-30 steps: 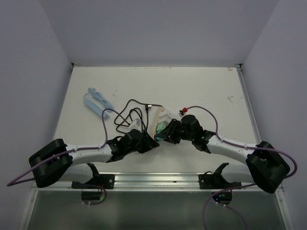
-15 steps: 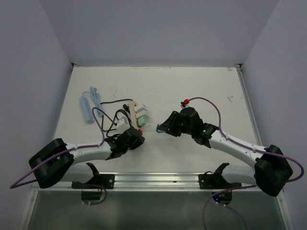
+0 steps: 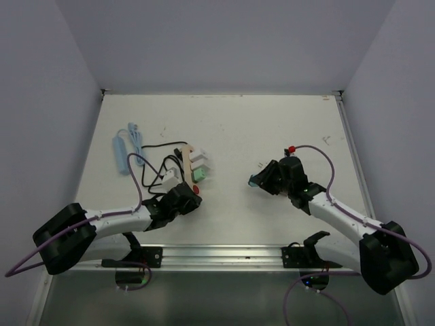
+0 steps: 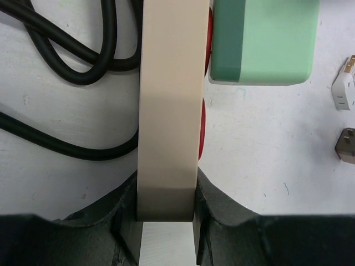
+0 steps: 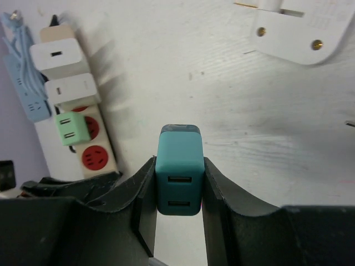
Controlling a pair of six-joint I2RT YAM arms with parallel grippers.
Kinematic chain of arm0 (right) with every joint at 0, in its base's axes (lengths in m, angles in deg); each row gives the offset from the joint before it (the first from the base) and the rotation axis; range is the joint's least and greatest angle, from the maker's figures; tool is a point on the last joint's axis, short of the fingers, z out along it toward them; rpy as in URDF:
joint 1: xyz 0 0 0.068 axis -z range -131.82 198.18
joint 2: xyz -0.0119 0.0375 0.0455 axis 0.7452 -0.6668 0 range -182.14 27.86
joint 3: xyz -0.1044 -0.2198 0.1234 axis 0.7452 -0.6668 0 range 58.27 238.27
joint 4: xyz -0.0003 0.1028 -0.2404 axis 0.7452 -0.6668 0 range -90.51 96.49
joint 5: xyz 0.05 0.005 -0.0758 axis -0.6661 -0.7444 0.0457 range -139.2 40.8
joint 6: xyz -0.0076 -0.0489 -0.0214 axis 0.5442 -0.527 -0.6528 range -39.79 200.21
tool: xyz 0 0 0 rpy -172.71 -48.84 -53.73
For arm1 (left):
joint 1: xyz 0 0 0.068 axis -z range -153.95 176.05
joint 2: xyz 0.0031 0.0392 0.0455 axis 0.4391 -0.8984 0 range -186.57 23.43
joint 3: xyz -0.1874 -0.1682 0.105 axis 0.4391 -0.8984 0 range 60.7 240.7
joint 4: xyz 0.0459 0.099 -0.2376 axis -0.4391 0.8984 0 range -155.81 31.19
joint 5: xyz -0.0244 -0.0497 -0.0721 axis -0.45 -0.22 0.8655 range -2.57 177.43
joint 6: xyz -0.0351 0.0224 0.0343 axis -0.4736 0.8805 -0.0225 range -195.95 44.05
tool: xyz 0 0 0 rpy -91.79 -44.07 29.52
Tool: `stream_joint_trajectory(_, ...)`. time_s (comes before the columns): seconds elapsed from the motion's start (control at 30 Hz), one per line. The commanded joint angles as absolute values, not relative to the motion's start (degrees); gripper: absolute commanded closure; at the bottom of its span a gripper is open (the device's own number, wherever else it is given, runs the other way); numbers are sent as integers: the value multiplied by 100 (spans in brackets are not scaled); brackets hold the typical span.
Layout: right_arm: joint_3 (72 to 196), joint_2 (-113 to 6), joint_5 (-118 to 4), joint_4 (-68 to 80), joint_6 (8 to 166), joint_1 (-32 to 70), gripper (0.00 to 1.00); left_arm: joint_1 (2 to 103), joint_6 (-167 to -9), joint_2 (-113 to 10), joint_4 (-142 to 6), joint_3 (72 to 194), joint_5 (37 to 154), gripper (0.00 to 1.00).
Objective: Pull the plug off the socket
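Observation:
The socket [image 3: 186, 161] is a long beige power strip lying left of the table's middle, with a black cord [image 3: 158, 165] coiled beside it. My left gripper [image 3: 188, 195] is shut on its near end; in the left wrist view the socket [image 4: 169, 111] runs straight out from between the fingers [image 4: 213, 199]. A teal plug [image 5: 178, 155] with two USB ports sits clamped in my right gripper [image 5: 178, 191]. From above, the right gripper [image 3: 258, 180] hangs well right of the socket, with the plug [image 3: 253, 181] clear of it.
A light green plug [image 4: 263, 41] and two white adapters [image 5: 55, 55] stay in the socket [image 5: 93, 158], beside its red outlets. A light blue power strip [image 3: 122, 153] lies at the far left. Loose white adapters [image 4: 344, 83] rest on the table, another [image 5: 299, 27] ahead of the right gripper.
The two grippers were together at the socket; the right one has drawn away to the right with the teal plug, and the left has pulled the socket leftwards.

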State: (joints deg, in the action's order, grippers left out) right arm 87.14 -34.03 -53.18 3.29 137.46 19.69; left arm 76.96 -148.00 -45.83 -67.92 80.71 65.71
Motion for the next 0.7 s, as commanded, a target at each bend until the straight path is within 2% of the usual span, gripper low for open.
stream_joint_trajectory(0.0, 8482, -3700, -5630, 1069, 13532, 2172, 100, 7650, -14206, -4618, -6537, 7740, 6738, 100)
stream_joint_trajectory(0.3, 8438, -4868, -6299, 2248, 13505, 2532, 100, 7650, -13818, -4627, -7319, 7670, 7161, 100)
stream_joint_trajectory(0.37, 8499, -5001, -6326, 2258, 13435, 2620, 97, 7659, -13809, -4636, -7328, 7670, 7187, 100)
stream_joint_trajectory(0.47, 8508, -5124, -6317, 2170, 13391, 2752, 82, 7650, -13792, -4636, -7346, 7670, 7222, 100)
stream_joint_trajectory(0.57, 8491, -5081, -6317, 1969, 13295, 2875, 51, 7650, -13792, -4636, -7346, 7670, 7222, 100)
stream_joint_trajectory(0.67, 8473, -4827, -6151, 1557, 13215, 2919, 31, 7650, -13783, -4653, -7364, 7670, 7231, 100)
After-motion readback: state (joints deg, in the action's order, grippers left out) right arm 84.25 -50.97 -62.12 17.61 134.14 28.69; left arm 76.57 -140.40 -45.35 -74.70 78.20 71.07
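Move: Some 2 cm ahead, 2 cm to the right and about 7 cm below the right hand, which already holds the teal plug, is the bare spot of table where it goes. Nearby, from the hand, the white adapter lies about 6 cm ahead and 4 cm right, and the brown plug roughly 9 cm right and 1 cm back. From the left hand, still gripping the power strip's end, that spot is about 20 cm right and 5 cm ahead. Sinking some 6 cm with the teal plug, fastest at first, the right hand eases forward and a little right towards the table just short of the white adapter, fingertips tipping slightly further down. Only at the end do its fingers spread and loosen the plug. The left keeps its grip on the power strip, drifting about a centimetre to the right as it turns clockwise. ##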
